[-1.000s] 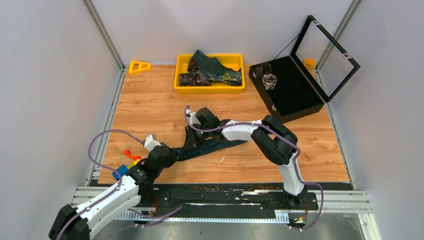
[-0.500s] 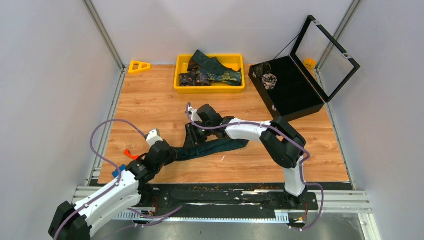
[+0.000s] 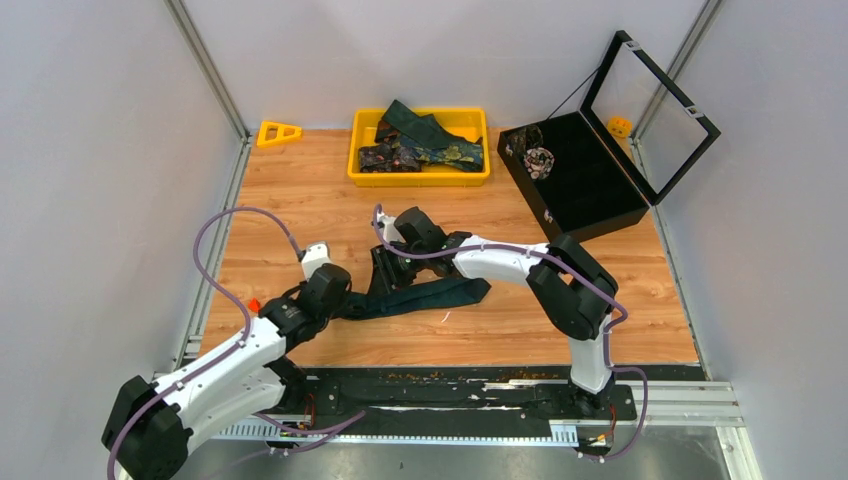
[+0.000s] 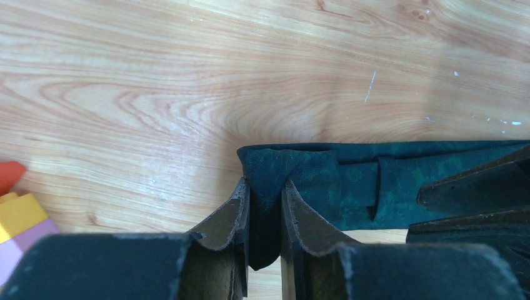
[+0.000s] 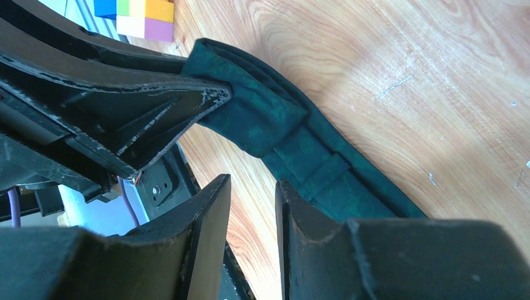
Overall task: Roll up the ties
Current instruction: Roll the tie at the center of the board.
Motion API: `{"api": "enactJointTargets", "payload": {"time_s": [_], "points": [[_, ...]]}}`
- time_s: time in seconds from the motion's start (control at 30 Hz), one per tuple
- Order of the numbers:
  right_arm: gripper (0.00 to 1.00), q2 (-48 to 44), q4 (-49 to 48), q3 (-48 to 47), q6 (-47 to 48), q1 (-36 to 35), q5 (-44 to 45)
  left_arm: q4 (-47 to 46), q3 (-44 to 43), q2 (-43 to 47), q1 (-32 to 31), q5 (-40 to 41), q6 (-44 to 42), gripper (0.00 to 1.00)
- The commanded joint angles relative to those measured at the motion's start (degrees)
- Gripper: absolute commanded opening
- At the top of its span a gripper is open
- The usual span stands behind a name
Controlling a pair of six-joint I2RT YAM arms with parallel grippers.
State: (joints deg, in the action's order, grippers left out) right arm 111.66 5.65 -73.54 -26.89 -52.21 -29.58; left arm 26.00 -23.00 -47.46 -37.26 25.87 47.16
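Observation:
A dark teal-green tie (image 3: 430, 297) lies across the wooden table in front of the arms. My left gripper (image 3: 338, 303) is shut on its left, folded-over end; in the left wrist view the cloth (image 4: 294, 172) is pinched between my fingers (image 4: 232, 215), gripper (image 4: 265, 190). My right gripper (image 3: 385, 278) hovers over the tie near the middle. In the right wrist view it (image 5: 250, 187) is slightly open with only bare wood in the gap, the tie (image 5: 294, 144) just beyond its tips. More ties (image 3: 420, 140) lie in the yellow tray.
The yellow tray (image 3: 420, 178) stands at the back centre. A black case (image 3: 590, 190) with its clear lid (image 3: 650, 105) raised holds a rolled tie (image 3: 538, 158) at back right. A yellow triangle (image 3: 278, 132) lies back left. Coloured blocks (image 4: 19, 215) sit by the left arm.
My left gripper has moved away from the near edge, still holding the tie's end, and the tie has shifted and straightened a little. The right gripper has barely moved.

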Motion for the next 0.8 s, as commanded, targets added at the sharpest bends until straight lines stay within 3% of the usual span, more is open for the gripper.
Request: {"api": "enactJointTargets", "payload": {"time_s": [0.0, 0.77], "points": [[0.34, -1.7, 0.3, -1.0, 1.5, -0.4, 1.0, 4.0, -4.5, -1.5, 0.1, 4.1, -4.4, 0.0], [0.38, -12.9, -0.5, 7.6, 2.5, 5.1, 7.7, 9.8, -12.5, -10.0, -0.3, 11.4, -12.0, 0.0]]}}
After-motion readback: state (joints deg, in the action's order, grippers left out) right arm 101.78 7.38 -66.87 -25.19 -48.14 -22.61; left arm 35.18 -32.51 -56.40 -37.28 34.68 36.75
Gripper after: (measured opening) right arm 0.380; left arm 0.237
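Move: Held in the left fingers is the tie's folded end, just under the hand point. The loose strip's middle lies about 13 cm to the left hand's right, level ahead and 4 cm lower. A red block stands some 16 cm to its left and 2 cm back, a yellow block 14 cm left and 5 back. From the open right hand, the strip's middle is about 7 cm right, 1 cm back and 6 cm below, the folded end 7 cm left, 1 back and 2 below. Keeping its pinch on the folded end, the left hand draws it left about 3 cm and lifts it nearly 2 cm, rolling some 20 degrees so its left side rises. The right hand, fingers staying open, first dips slightly, then backs away from the folded end, about 5 cm right, 3 cm forward and 2 cm up, swinging slightly clockwise. ##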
